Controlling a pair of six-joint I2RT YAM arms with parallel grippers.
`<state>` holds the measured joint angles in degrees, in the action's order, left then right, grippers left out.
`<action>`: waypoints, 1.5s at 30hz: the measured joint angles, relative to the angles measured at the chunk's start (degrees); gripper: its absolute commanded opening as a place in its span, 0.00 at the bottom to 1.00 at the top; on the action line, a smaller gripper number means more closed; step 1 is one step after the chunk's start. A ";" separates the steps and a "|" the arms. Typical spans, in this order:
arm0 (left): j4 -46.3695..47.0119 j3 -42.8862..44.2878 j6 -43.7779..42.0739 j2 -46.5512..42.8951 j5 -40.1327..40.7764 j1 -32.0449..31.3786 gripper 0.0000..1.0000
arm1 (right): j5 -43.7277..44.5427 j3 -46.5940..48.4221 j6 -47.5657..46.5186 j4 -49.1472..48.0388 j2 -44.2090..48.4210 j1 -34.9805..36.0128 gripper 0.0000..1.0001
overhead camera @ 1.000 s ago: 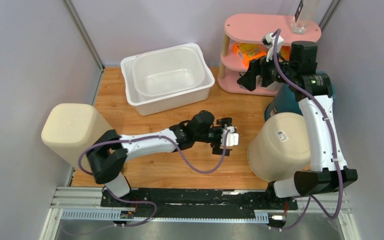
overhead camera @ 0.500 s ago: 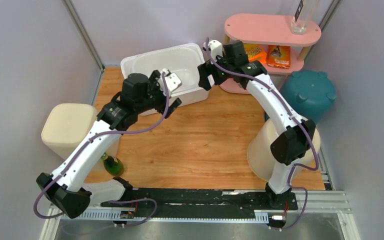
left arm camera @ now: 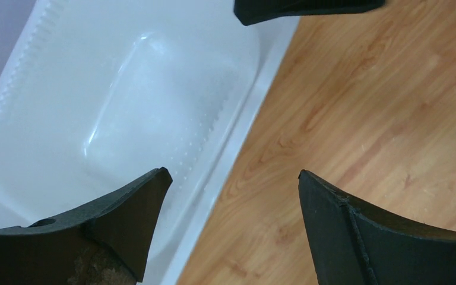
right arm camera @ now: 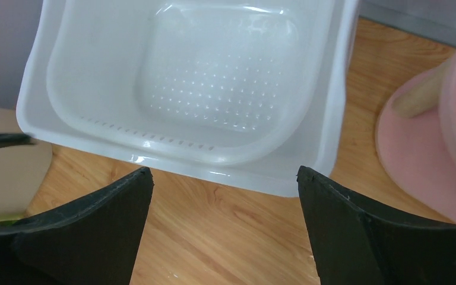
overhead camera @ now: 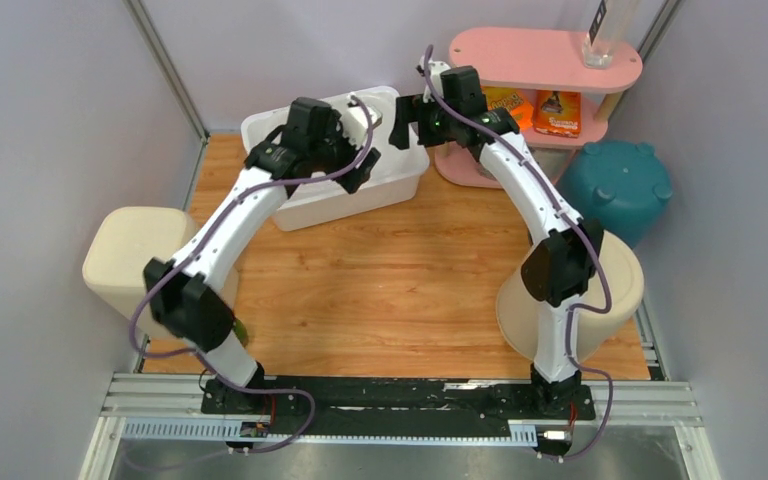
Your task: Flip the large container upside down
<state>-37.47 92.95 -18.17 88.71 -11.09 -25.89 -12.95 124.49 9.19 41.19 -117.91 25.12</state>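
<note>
The large white container stands upright at the back of the wooden floor, with a clear perforated basin nested inside. My left gripper hovers open above its near right rim; in the left wrist view the rim runs between the spread fingers of the left gripper. My right gripper is open at the container's right end, and in its own view the right gripper hangs over bare floor just short of the container's wall. Neither gripper holds anything.
A pink three-tier shelf with orange boxes stands right of the container, close to the right arm. A teal bin and a beige bin sit at the right; another beige bin sits at the left.
Both arms have swung to the container: the left from mid-floor up to its near rim, the right from the shelf across to its right end.
</note>
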 measured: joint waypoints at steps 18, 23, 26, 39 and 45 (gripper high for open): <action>8.46 28.30 7.48 37.05 7.34 -5.44 0.83 | 2.69 -11.30 -0.33 -3.91 16.11 -2.84 0.95; 8.55 27.89 7.76 38.53 8.26 -5.77 0.76 | 3.04 -12.00 -0.35 -3.87 16.11 -3.45 0.95; 8.41 27.39 7.80 38.80 8.63 -5.84 0.65 | 3.04 -12.00 -0.37 -3.98 16.11 -3.45 0.95; 3.45 30.21 7.45 38.77 9.68 -6.93 0.01 | 3.04 -11.58 -0.96 -4.20 16.04 -4.74 0.95; 1.53 31.76 5.35 34.60 10.29 -6.58 0.00 | 3.02 -11.52 -1.36 -4.24 16.04 -5.16 0.96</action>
<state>-35.94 124.70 -12.82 123.31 -0.80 -32.47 -9.93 112.97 7.84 36.95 -101.86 19.97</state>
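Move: The inner white basin, nested in the outer white tub, has its middle about 15 cm ahead of my left hand, 2 cm to its left and 17 cm below. The outer tub's middle lies under it, some 20 cm below my hand. The pink shelf stands about 35 cm to my left hand's right and 22 cm ahead. From my right hand, the inner basin's middle is about 8 cm ahead, 9 cm left and 17 cm below. I send my left hand forward, right and down, about 12 cm each way, to the inner basin's right-hand rim, shut its fingers to pinch that rim, then lift it some 6 cm. Meanwhile my right hand, fingers open, clears out of the way, up and right about 7 cm each, towards the shelf. ##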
